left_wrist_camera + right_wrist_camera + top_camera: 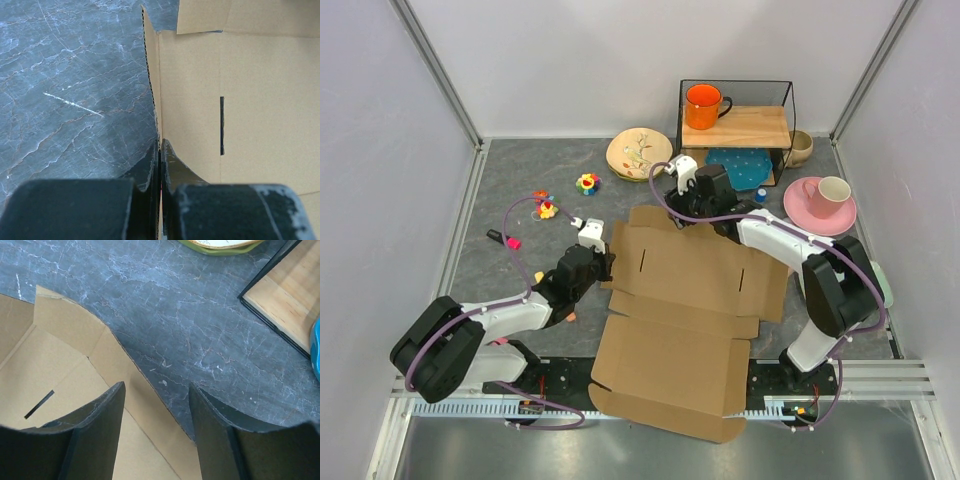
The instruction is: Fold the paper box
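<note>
The paper box (685, 320) is a flat brown die-cut cardboard sheet with flaps and slots, spread from the table's middle to its near edge. My left gripper (607, 263) is at the sheet's left edge. In the left wrist view the left gripper (160, 149) is shut on the thin upturned side flap of the paper box (250, 100). My right gripper (682, 214) hovers over the sheet's far edge. In the right wrist view the right gripper (156, 385) is open, and the far flap's edge of the paper box (55, 360) runs between its fingers (100, 430), untouched.
A wire-framed wooden shelf (755, 126) at the back holds an orange mug (703, 106), with a blue plate (738, 166) underneath. A cream floral plate (638, 153) sits left of it and a pink cup on a saucer (805, 210) to its right. Small toys (546, 208) and a marker (504, 239) lie at the left.
</note>
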Controlling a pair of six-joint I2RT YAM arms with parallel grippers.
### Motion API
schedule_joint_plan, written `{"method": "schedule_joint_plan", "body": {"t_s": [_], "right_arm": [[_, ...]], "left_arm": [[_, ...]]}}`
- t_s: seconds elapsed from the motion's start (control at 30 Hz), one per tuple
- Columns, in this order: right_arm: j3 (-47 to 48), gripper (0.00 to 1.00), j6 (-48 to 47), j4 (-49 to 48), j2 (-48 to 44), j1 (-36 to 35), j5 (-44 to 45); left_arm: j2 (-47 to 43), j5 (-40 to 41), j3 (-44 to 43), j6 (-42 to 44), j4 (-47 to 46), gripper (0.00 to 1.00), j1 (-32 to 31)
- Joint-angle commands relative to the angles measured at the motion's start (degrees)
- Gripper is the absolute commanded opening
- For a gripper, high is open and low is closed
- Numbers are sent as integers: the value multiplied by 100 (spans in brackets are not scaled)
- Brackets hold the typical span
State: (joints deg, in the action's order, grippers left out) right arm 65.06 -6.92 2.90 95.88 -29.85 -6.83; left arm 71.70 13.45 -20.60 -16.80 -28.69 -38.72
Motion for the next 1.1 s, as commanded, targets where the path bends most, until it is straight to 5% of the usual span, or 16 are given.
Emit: {"method": "schedule_joint_plan", "body": {"t_s": [0.0,0.27,0.47,0.6,0.8,1.07], "right_arm": [[-230,61,-126,-166,-78,93,-196],[-476,56,-117,-202,-52,102,-99],[-345,43,-38,-105,19,102,-292],[-406,54,41,-105,63,102,-486],[-433,52,-11,-61,177,67,-645],[-380,38,-143,53,353,-91,-539]], "left_arm": [[-77,219,21,230,-102,2,-30],[-147,246,38,203,-58,2,-48],[-165,289,47,194,-49,2,-66],[-157,298,56,159,-40,2,-66],[-69,316,65,115,-58,2,-66],[19,325,56,115,-84,2,-66]]}}
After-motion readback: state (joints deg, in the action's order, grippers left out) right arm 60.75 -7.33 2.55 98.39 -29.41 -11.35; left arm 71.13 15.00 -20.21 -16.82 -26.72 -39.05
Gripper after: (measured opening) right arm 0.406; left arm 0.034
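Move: The part of the box's far flap under the right fingers, its nearest stretch, is about 5 cm below the hand and 1 cm back. From this hand the left slot lies some 9 cm back, 6 cm left; the flowered plate 16 cm ahead, 6 cm left; the blue dotted plate 14 cm ahead, 13 cm right, each roughly 10 cm lower. From the left hand that flap stretch is about 11 cm ahead, 13 cm right, about level. The right fingers come down astride the raised edge of the far flap, one on each side, the outer one seeming to push it inward. The hand sinks about 5 cm, pausing midway, and draws back some 2 cm while the fingers close by about a third, not yet shut. The left hand keeps the left side flap pinched, almost still. ##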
